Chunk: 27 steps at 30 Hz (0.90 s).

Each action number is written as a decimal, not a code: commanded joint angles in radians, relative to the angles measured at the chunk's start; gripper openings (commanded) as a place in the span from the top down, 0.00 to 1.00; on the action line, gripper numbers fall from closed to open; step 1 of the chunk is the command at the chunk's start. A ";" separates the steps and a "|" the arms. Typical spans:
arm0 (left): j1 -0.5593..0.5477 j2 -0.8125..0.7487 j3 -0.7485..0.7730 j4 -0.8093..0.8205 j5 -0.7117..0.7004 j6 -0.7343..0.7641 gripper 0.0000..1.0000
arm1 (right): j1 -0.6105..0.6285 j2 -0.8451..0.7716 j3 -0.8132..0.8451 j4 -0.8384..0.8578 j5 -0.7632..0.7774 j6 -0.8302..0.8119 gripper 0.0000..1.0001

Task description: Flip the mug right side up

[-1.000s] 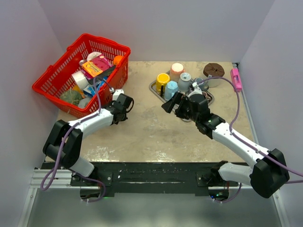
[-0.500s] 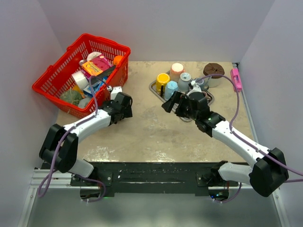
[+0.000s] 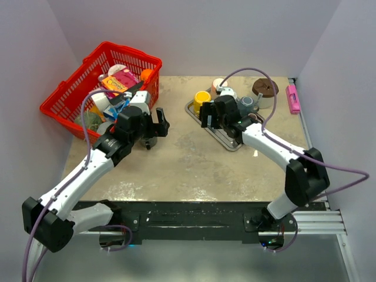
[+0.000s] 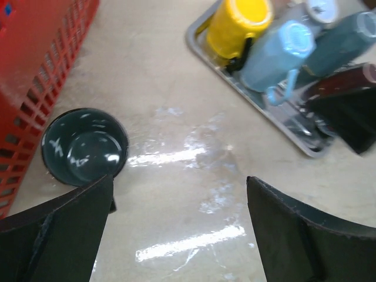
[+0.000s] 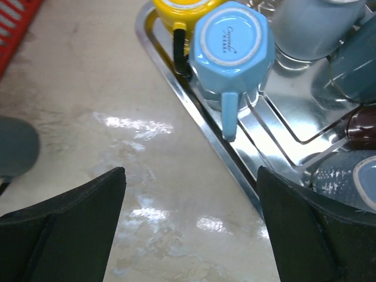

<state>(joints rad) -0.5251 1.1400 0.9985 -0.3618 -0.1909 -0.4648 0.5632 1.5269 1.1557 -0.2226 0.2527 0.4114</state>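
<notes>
A dark teal mug (image 4: 85, 147) stands upright, mouth up, on the table beside the red basket, just off my left finger. My left gripper (image 4: 179, 235) is open and empty above the table; in the top view (image 3: 155, 124) it hides most of that mug. My right gripper (image 5: 191, 229) is open and empty, above the table at the left rim of the metal tray (image 5: 194, 111); in the top view it (image 3: 208, 117) covers the tray's left part. A light blue mug (image 5: 232, 41) stands upside down in the tray, next to a yellow mug (image 3: 202, 98).
A red basket (image 3: 100, 88) full of packets stands at the back left, close to my left arm. The tray (image 3: 232, 145) holds several more mugs. A brown lidded pot (image 3: 265, 87) and a pink item (image 3: 292, 98) sit at the back right.
My left arm has risen and swung, with its gripper now over the dark mug by the basket. My right gripper has moved back and left onto the tray's left side.
</notes>
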 commanded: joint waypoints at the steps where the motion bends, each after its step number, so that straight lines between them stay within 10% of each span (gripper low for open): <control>1: -0.003 -0.078 0.019 0.118 0.186 0.072 0.01 | -0.003 0.125 0.131 -0.064 0.132 -0.054 0.08; 27: -0.004 -0.125 -0.040 0.185 0.277 0.068 0.01 | -0.036 0.420 0.269 -0.006 0.226 -0.074 0.45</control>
<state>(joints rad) -0.5251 1.0233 0.9760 -0.2188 0.0784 -0.4076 0.5362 1.9453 1.3800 -0.2695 0.4519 0.3542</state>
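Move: The upside-down light-blue mug stands about 11 cm ahead of the right hand, 2 cm to its right and 12 cm below, its handle towards the hand. The yellow mug is some 5 cm left of it and 4 cm farther out; the grey mug is 7 cm right of it and 4 cm farther out. From the left hand, the light-blue mug is roughly 14 cm ahead, 19 cm right and 16 cm below. Right hand sinks 10 cm and forward 6 to the light-blue mug's handle, fingers narrowing; left rises 6 cm. ##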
